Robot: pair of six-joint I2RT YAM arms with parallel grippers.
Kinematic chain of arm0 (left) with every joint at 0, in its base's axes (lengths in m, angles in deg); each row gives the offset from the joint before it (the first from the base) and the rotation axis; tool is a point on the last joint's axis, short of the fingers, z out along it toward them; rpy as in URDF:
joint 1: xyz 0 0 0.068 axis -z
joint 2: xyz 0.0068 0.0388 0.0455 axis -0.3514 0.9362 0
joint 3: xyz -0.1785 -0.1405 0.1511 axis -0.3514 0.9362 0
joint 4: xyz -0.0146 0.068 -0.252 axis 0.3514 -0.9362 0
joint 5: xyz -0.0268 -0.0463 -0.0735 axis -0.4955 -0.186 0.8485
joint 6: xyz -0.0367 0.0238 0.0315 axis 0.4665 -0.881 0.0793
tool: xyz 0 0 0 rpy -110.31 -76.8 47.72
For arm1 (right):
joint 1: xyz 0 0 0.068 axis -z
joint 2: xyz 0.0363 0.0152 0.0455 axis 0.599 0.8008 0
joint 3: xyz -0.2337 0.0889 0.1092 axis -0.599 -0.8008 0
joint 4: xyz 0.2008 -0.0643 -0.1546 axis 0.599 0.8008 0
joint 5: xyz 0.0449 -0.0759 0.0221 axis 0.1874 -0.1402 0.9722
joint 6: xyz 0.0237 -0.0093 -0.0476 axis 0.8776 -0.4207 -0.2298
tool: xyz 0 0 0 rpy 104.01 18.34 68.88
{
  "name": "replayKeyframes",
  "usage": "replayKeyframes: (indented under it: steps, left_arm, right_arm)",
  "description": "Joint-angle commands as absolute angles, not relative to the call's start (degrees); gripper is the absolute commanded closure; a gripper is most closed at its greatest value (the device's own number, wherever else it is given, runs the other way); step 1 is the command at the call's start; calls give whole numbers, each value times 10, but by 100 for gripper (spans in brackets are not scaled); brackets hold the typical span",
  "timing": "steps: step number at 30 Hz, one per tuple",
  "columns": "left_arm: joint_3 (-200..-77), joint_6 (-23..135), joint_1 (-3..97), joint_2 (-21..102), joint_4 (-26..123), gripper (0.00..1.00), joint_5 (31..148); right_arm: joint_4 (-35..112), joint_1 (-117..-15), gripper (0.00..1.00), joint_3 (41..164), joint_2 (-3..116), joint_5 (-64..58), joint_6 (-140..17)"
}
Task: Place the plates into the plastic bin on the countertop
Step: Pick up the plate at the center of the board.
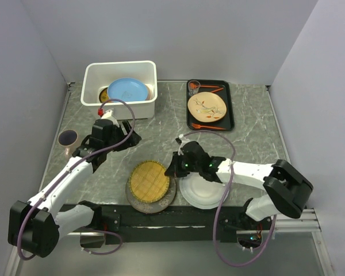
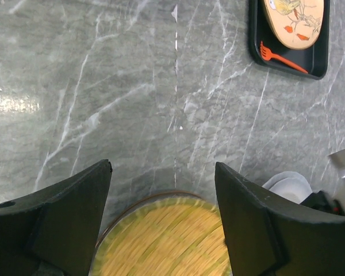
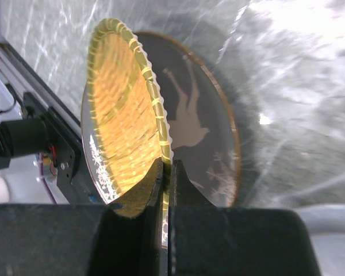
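Observation:
A gold-patterned plate [image 1: 149, 179] lies on a dark plate with a white deer [image 1: 161, 202] at the front of the countertop [image 1: 161, 126]. My right gripper [image 1: 173, 167] is shut on its right rim. In the right wrist view the fingertips [image 3: 168, 167] pinch the gold plate's [image 3: 121, 115] edge, raised a little off the deer plate [image 3: 201, 126]. A white plate [image 1: 202, 192] sits under the right arm. The white plastic bin [image 1: 119, 68] at the back left holds a blue plate [image 1: 127, 89]. My left gripper [image 1: 132, 133] hangs open and empty over bare counter, the gold plate [image 2: 161, 241] just below its fingers.
A black tray [image 1: 229, 106] at the back right carries a peach flower-painted plate [image 1: 207, 105] and orange cutlery. A dark cup [image 1: 67, 138] stands by the left edge. Walls close in the left, back and right sides.

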State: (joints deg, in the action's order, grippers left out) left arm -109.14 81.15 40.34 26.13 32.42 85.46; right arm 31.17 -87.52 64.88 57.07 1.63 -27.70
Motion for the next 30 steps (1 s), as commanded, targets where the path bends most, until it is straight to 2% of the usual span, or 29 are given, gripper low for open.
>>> replayKeyframes:
  steps: [1, 17, 30]
  left_arm:
    - [-1070, 804, 406, 243, 369, 22, 890]
    - [-977, 819, 405, 223, 500, 24, 1016]
    - [-925, 836, 405, 228, 588, 27, 1090]
  right_arm:
    - [284, -847, 100, 629, 520, 21, -274]
    - [255, -730, 100, 570, 389, 89, -262]
    - [233, -682, 100, 546, 330, 130, -244]
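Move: Pinched in the right fingers by its right-hand rim, the woven plate has its middle about 8 cm left, 3 cm back and 3 cm below that hand. The open left gripper waits some 16 cm ahead, 15 cm left and 8 cm higher. The dark plate lies 6 cm back, 8 cm left, 6 below; the white plates 5 back, 17 right, 6 below. From the left hand, the woven plate's middle is about 18 cm back, 6 right, 11 below. Keeping its pinch on the rim, the right hand carries the woven plate off to the right by about 8 cm, rising 6 and going 4 forward, turning slightly clockwise with its left side tipping up. The left hand, fingers still wide open, comes right, back and a little down towards the plate, some 6 cm in all, turning clockwise about 15 degrees as its left side dips. ##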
